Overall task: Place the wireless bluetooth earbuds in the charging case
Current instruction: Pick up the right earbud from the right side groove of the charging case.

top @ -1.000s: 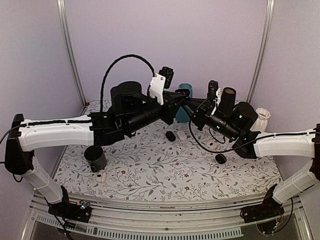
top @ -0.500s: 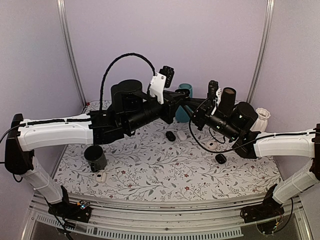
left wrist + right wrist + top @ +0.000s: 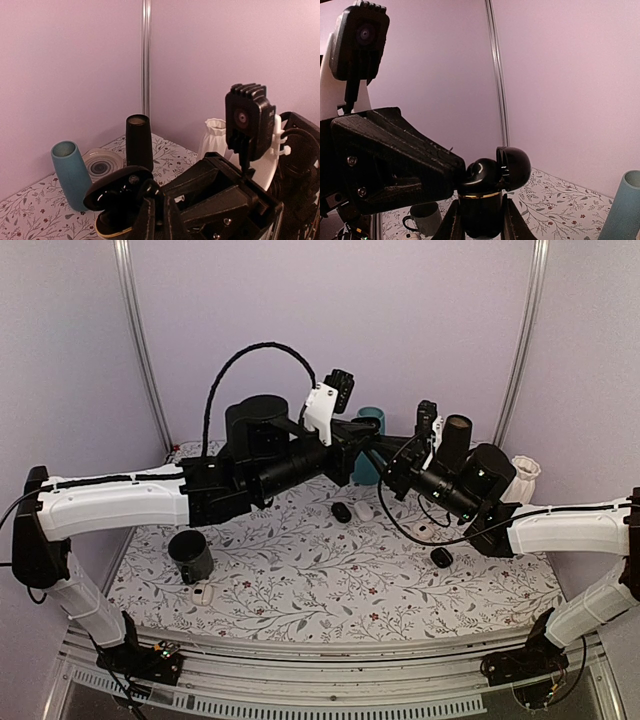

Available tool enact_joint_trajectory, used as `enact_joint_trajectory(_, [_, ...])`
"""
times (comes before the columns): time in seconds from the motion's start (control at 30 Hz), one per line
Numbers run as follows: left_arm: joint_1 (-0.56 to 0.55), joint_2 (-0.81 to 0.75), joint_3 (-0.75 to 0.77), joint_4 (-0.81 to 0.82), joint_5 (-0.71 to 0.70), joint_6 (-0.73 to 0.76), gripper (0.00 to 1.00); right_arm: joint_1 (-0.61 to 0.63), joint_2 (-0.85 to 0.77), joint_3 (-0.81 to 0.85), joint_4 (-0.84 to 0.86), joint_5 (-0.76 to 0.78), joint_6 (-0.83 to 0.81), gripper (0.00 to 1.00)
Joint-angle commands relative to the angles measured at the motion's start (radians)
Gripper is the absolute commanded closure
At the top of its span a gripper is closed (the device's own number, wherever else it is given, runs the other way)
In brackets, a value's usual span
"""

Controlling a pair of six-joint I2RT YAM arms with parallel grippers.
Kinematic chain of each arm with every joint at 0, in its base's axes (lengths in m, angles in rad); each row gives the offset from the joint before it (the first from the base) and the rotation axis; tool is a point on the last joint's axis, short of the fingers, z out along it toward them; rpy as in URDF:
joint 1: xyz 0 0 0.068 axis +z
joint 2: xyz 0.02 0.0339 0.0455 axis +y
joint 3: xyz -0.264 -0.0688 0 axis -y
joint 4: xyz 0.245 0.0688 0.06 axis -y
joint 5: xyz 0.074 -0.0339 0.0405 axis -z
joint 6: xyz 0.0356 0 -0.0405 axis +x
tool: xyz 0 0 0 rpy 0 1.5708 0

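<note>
My right gripper [image 3: 480, 220] is shut on the charging case [image 3: 480, 212], a glossy black pebble held upright in the air with its lid [image 3: 516, 167] swung open to the back. A black earbud [image 3: 482, 172] bulges from the case's mouth. The left gripper [image 3: 159, 200] is shut on this earbud [image 3: 150, 186], its tips right at the open case [image 3: 112, 212]. In the top view both grippers meet high over the back of the table, the left gripper [image 3: 368, 433] just above the right gripper [image 3: 392, 475]. I see no other earbud.
On the flowered table lie a black pod [image 3: 342, 511], a white pod [image 3: 364, 510], a small black item [image 3: 441, 557], a dark mug [image 3: 191, 555] and a small white piece [image 3: 203, 593]. A teal cup [image 3: 371, 418], a black cylinder [image 3: 456, 435] and a white vase [image 3: 523, 477] stand at the back.
The left wrist has shifted a little right toward the case. The right arm has stayed still with the case.
</note>
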Motion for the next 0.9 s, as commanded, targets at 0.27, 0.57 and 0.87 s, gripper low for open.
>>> enact_joint_trajectory(0.27, [0.005,-0.057,-0.01,0.016,0.057,-0.036,1.0,-0.004,-0.002,0.025,0.01,0.082,-0.009,0.97])
enact_joint_trajectory(0.57, [0.04,-0.157,-0.142,0.021,0.057,-0.115,1.0,-0.039,0.001,0.026,-0.036,0.151,0.015,0.97])
enact_joint_trajectory(0.87, [0.112,-0.196,-0.358,0.011,0.106,-0.207,1.0,-0.053,-0.058,-0.011,-0.056,0.205,0.001,0.97])
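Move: At the left fingertips, already pinched, is the right earbud; the open charging case carrying it has its middle about 2 cm ahead, 1 cm right and 2 cm lower. The teal vase stands some 25 cm ahead, 4 cm right and 27 cm below; on the table a small black box lies about 13 cm ahead, 4 cm left and 36 cm down. The right hand has the case between its fingers, the earbud some 3 cm above, 1 cm back and 1 cm left. Keeping its pinch on the right earbud, the left hand first eases back and up a bit over 1 cm off the case, then swings about 6 cm left while sinking some 5 cm, tipping slightly down. Meanwhile the right hand, still gripping the case, draws away roughly 4 cm forward and 3 cm right, turning about 10 degrees clockwise. ##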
